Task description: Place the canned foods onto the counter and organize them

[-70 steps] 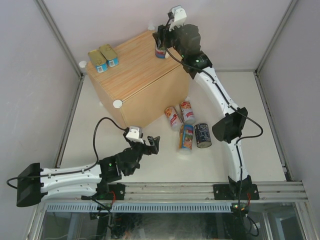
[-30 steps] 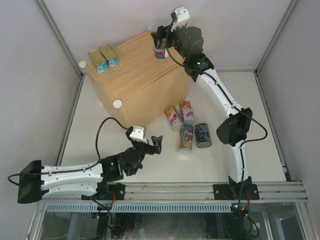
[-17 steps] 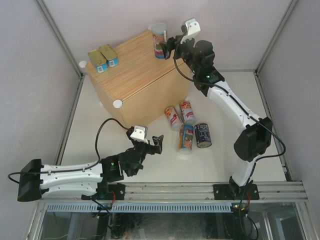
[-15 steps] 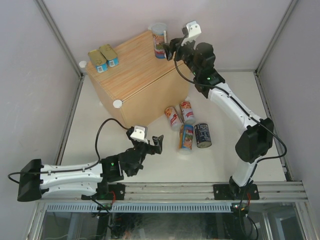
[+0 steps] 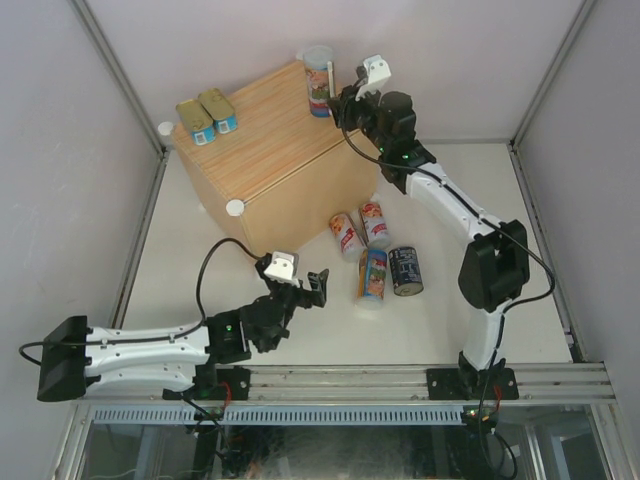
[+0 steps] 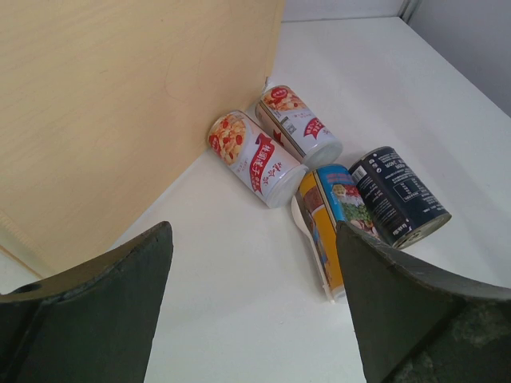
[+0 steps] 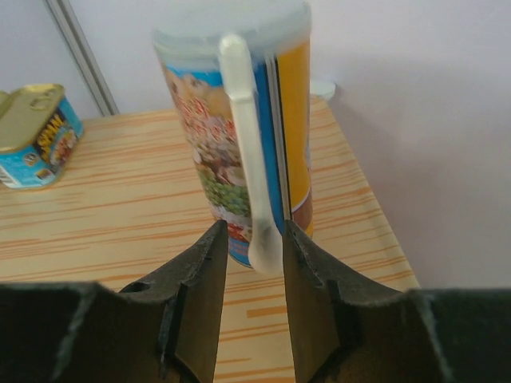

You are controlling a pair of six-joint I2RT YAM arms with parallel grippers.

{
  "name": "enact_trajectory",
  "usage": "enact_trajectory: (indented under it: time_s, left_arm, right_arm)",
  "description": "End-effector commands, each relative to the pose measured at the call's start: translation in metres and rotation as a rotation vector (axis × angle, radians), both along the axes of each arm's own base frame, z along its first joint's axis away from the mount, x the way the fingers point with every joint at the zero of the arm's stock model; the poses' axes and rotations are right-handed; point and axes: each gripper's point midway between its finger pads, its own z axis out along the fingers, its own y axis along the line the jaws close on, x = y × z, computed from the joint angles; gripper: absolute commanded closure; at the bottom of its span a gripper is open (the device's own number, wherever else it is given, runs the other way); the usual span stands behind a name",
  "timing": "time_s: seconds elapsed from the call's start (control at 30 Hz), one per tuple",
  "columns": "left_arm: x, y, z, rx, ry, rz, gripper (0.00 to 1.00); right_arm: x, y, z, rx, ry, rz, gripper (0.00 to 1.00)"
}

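The counter (image 5: 265, 150) carries two flat gold-topped tins (image 5: 195, 118) (image 5: 218, 108) at its left end. A tall blue-and-orange can (image 5: 318, 82) stands upright at its far corner. My right gripper (image 5: 343, 100) hovers just right of that can, apart from it. In the right wrist view the can (image 7: 239, 120) stands beyond the right gripper (image 7: 254, 231), which is shut and holds nothing. Two red-white cans (image 6: 255, 158) (image 6: 299, 126), an orange-blue can (image 6: 331, 227) and a dark can (image 6: 399, 195) lie on the table. My left gripper (image 6: 254, 239) is open and empty, short of them.
The lying cans (image 5: 373, 255) cluster against the counter's right-hand side wall (image 6: 120, 104). White knobs mark the counter's corners (image 5: 235, 207). One tin (image 7: 36, 124) shows at the left of the right wrist view. Grey enclosure walls and a metal frame ring the table.
My right gripper has let go of the tall can, drawn back to the right and closed. The can now stands alone on the counter. The left arm has edged slightly toward the lying cans.
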Motion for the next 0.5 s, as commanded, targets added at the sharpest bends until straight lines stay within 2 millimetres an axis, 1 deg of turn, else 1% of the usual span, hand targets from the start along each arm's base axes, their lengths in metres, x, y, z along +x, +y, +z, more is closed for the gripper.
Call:
enact_trajectory:
  time_s: [0.0, 0.1, 0.37, 0.47]
  left_arm:
    - [0.004, -0.004, 0.024, -0.056, -0.039, 0.020, 0.13]
    - [0.004, -0.004, 0.024, -0.057, -0.043, 0.021, 0.13]
    - [0.009, -0.004, 0.017, -0.061, -0.040, 0.022, 0.13]
    - [0.010, -0.004, 0.015, -0.062, -0.038, 0.021, 0.13]
  right_arm:
    - [0.012, 0.002, 0.010, 0.044, -0.020, 0.016, 0.67]
    - [0.020, 0.006, 0.001, 0.041, -0.007, 0.020, 0.67]
    - [0.040, 0.017, -0.012, 0.029, 0.012, 0.038, 0.65]
    - [0.047, 0.022, -0.010, 0.027, 0.005, 0.047, 0.65]
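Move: The tall can with the white spoon stands upright on the counter, about 6 cm ahead of the right hand and 4 cm to its left, roughly level with it. The nearer flat can lies some 23 cm left, 4 cm ahead and 4 cm lower; the other flat can about 27 cm left, 2 cm ahead, equally low. From the left hand, the tall can is about 38 cm ahead, straight forward, and some 17 cm higher. Half-closed, the right fingers sink and go forward about 4 cm each, slightly left, pushing the tall can's lower side. ##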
